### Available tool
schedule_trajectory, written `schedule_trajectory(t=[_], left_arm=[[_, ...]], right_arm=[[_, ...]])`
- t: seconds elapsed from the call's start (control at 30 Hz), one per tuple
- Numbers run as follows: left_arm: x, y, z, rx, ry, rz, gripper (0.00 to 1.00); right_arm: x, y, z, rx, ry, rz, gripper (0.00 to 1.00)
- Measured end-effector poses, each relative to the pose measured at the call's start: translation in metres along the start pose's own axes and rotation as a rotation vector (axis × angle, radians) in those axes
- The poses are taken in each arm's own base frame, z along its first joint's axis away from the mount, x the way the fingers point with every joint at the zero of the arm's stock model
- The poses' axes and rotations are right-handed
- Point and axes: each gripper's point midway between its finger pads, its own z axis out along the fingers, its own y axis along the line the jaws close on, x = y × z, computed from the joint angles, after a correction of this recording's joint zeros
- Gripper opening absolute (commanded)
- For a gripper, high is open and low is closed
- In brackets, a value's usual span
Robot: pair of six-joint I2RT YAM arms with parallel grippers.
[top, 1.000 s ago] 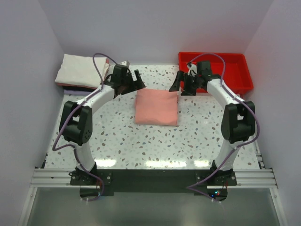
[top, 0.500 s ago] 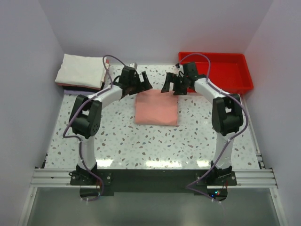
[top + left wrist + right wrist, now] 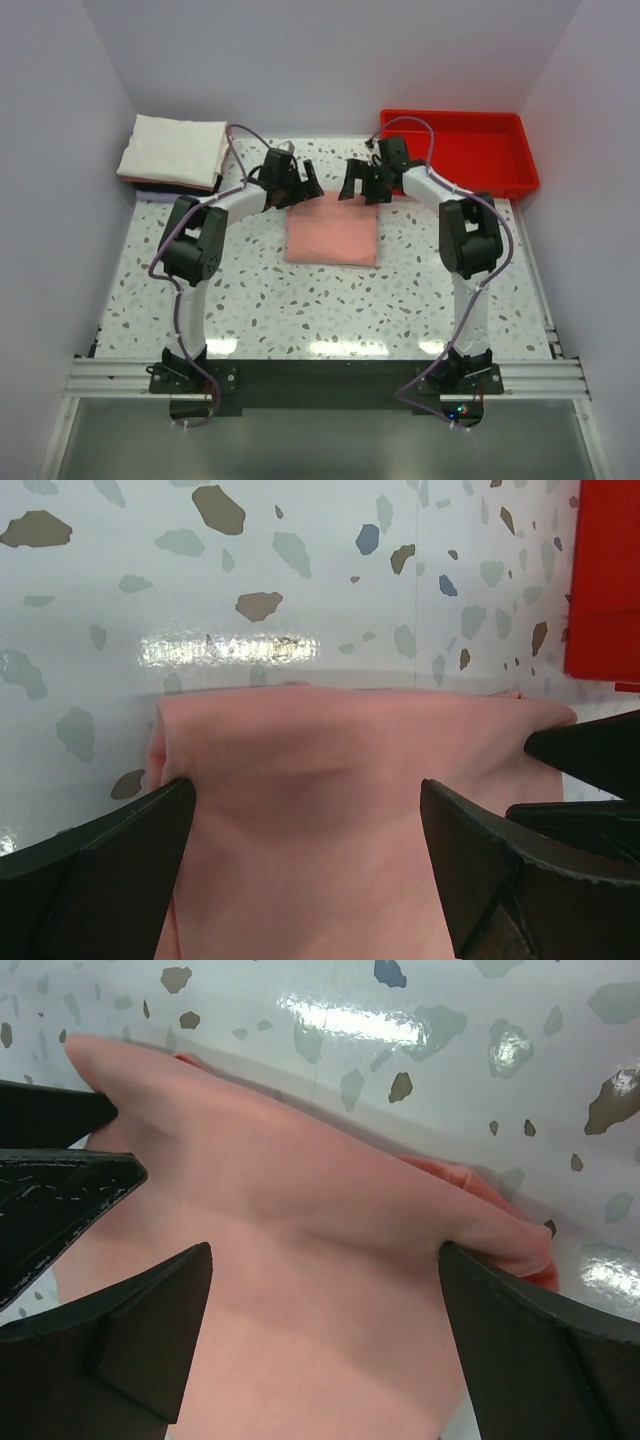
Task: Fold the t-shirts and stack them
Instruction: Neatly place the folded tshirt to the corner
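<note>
A folded salmon-pink t-shirt (image 3: 333, 235) lies in the middle of the table. My left gripper (image 3: 300, 187) hangs open over its far left corner, and the pink cloth (image 3: 330, 810) fills the gap between the spread fingers (image 3: 110, 850). Over the far right corner my right gripper (image 3: 360, 187) is open too, fingers (image 3: 530, 1330) wide above the folded edge (image 3: 320, 1260). Neither gripper holds anything. A stack of folded t-shirts (image 3: 172, 150), white on top with a dark one beneath, sits at the back left.
A red plastic tray (image 3: 480, 150) stands at the back right, its edge (image 3: 605, 580) also in the left wrist view. White walls enclose the speckled table (image 3: 250, 300) on three sides.
Both arms have swung inward from the sides toward the far edge of the pink t-shirt. Both grippers stayed open. The shirt has not moved.
</note>
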Motion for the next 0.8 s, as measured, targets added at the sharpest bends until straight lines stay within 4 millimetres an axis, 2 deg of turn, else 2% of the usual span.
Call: schedule_trajectory(t=[0.17, 0.3, 0.47, 0.63, 0.8], left_arm=[[0.004, 0.003, -0.002, 0.008, -0.015, 0.002, 1.0], [0.014, 0.011, -0.013, -0.004, -0.016, 0.001, 1.0], [0.028, 0.019, -0.03, -0.011, -0.013, -0.015, 1.0], [0.057, 0.041, -0.062, -0.055, 0.004, -0.032, 1.0], [0.084, 0.06, -0.099, -0.092, 0.016, -0.054, 1.0]], right_arm=[[0.019, 0.001, 0.013, 0.009, 0.013, -0.045, 0.99], [0.026, 0.006, 0.012, 0.02, -0.024, -0.075, 0.99], [0.047, 0.014, 0.005, 0.025, -0.045, -0.097, 0.99], [0.073, 0.023, -0.005, 0.048, -0.042, -0.12, 0.99], [0.106, 0.027, -0.024, 0.088, -0.016, -0.13, 0.99]])
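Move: The folded t-shirt lies under both open grippers at its far edge: its middle is about 12 cm back and 4 cm right of the left hand, and about 12 cm back and 3 cm left of the right hand, some 2 cm below both. The red bin stands some 23 cm right of the right hand and 7 cm farther out; the shirt stack some 31 cm left of the left hand, 6 cm farther out. Fingers open, both hands draw back about 12 cm, left hand veering left, right hand dragging the folded t-shirt. ##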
